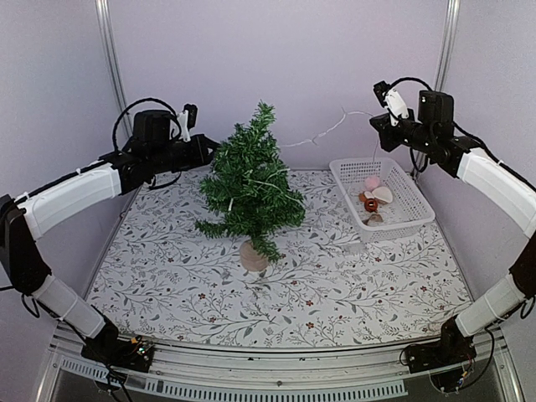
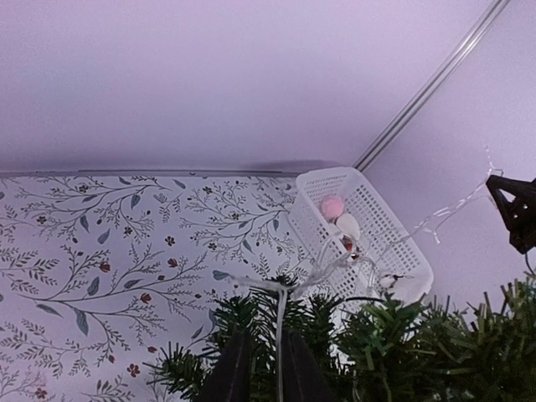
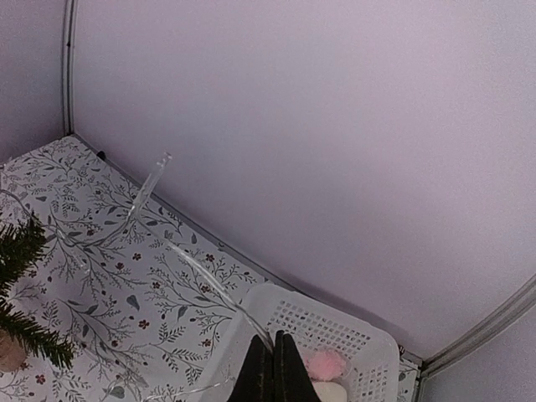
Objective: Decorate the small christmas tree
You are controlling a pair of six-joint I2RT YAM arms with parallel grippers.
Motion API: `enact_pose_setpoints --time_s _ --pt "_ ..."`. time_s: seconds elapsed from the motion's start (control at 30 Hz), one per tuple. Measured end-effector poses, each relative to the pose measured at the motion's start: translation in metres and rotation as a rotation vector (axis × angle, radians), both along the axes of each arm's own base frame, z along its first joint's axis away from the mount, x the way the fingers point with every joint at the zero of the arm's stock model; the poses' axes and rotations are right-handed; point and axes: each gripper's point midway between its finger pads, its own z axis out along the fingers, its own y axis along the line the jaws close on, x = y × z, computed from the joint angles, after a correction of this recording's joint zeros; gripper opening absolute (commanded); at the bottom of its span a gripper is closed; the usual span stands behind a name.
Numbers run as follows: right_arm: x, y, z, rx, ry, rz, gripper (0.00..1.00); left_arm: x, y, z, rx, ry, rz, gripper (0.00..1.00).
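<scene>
The small christmas tree (image 1: 249,188) stands upright mid-table on its pale stump (image 1: 253,256). A clear light string (image 1: 322,130) is draped over its branches and runs up to my right gripper (image 1: 374,121), which hangs above the basket's far end. In the right wrist view that gripper (image 3: 272,339) is shut on the string (image 3: 209,280). My left gripper (image 1: 211,149) is at the tree's upper left side. Seen from the left wrist, its fingers (image 2: 266,339) stand a narrow gap apart among the needles (image 2: 402,335), and the string (image 2: 352,260) runs through that gap.
A white slotted basket (image 1: 343,167) sits at the back right, holding a pink pompom (image 1: 372,182) and a few other small ornaments. A leaf-patterned cloth (image 1: 167,276) covers the table. Purple walls close in the back and both sides.
</scene>
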Motion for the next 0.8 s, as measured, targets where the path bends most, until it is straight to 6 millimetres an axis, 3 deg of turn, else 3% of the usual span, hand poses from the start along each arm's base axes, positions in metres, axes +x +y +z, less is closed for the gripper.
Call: enact_pose_setpoints --time_s 0.07,0.2,0.37,0.53,0.7,0.8 --pt "-0.009 -0.003 -0.011 -0.014 0.036 -0.001 0.0 0.0 0.002 0.0 -0.008 0.007 0.005 0.34" --pt "-0.029 -0.009 -0.011 -0.027 0.054 0.004 0.0 0.0 0.016 0.014 -0.021 -0.018 0.033 0.44" --pt "-0.058 -0.013 -0.001 -0.03 0.055 0.038 0.0 -0.014 0.048 0.055 -0.041 -0.112 0.101 0.46" --pt "-0.083 -0.009 -0.016 -0.036 0.117 0.096 0.0 -0.037 0.064 0.095 -0.036 -0.23 0.12 0.46" --pt "-0.111 0.009 -0.033 -0.054 0.195 0.196 0.0 -0.062 0.059 0.11 0.019 -0.34 0.069 0.45" --pt "-0.132 0.022 -0.032 -0.067 0.205 0.267 0.0 -0.083 0.036 0.117 0.071 -0.417 -0.018 0.44"
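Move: The left hand, holding the light string at the tree's far left side, has the tree's middle about 10 cm to its right, 8 cm back and some 5 cm lower. The right hand grips another part of the string; from it the tree's middle is roughly 26 cm to the left, 12 cm back and 11 cm down. The white basket sits about 8 cm ahead of the right hand, 12 cm to its right and 32 cm below. The left fingers let go of the string, opening to nearly half, and that hand draws left and up off the tree, then up and back, rising about 12 cm with its fingertips lifting some 25 degrees. Meanwhile the right hand, still pinching its part of the string, sweeps back about 13 cm and slightly down towards the tree's right side, turning counter-clockwise and tipping down. ##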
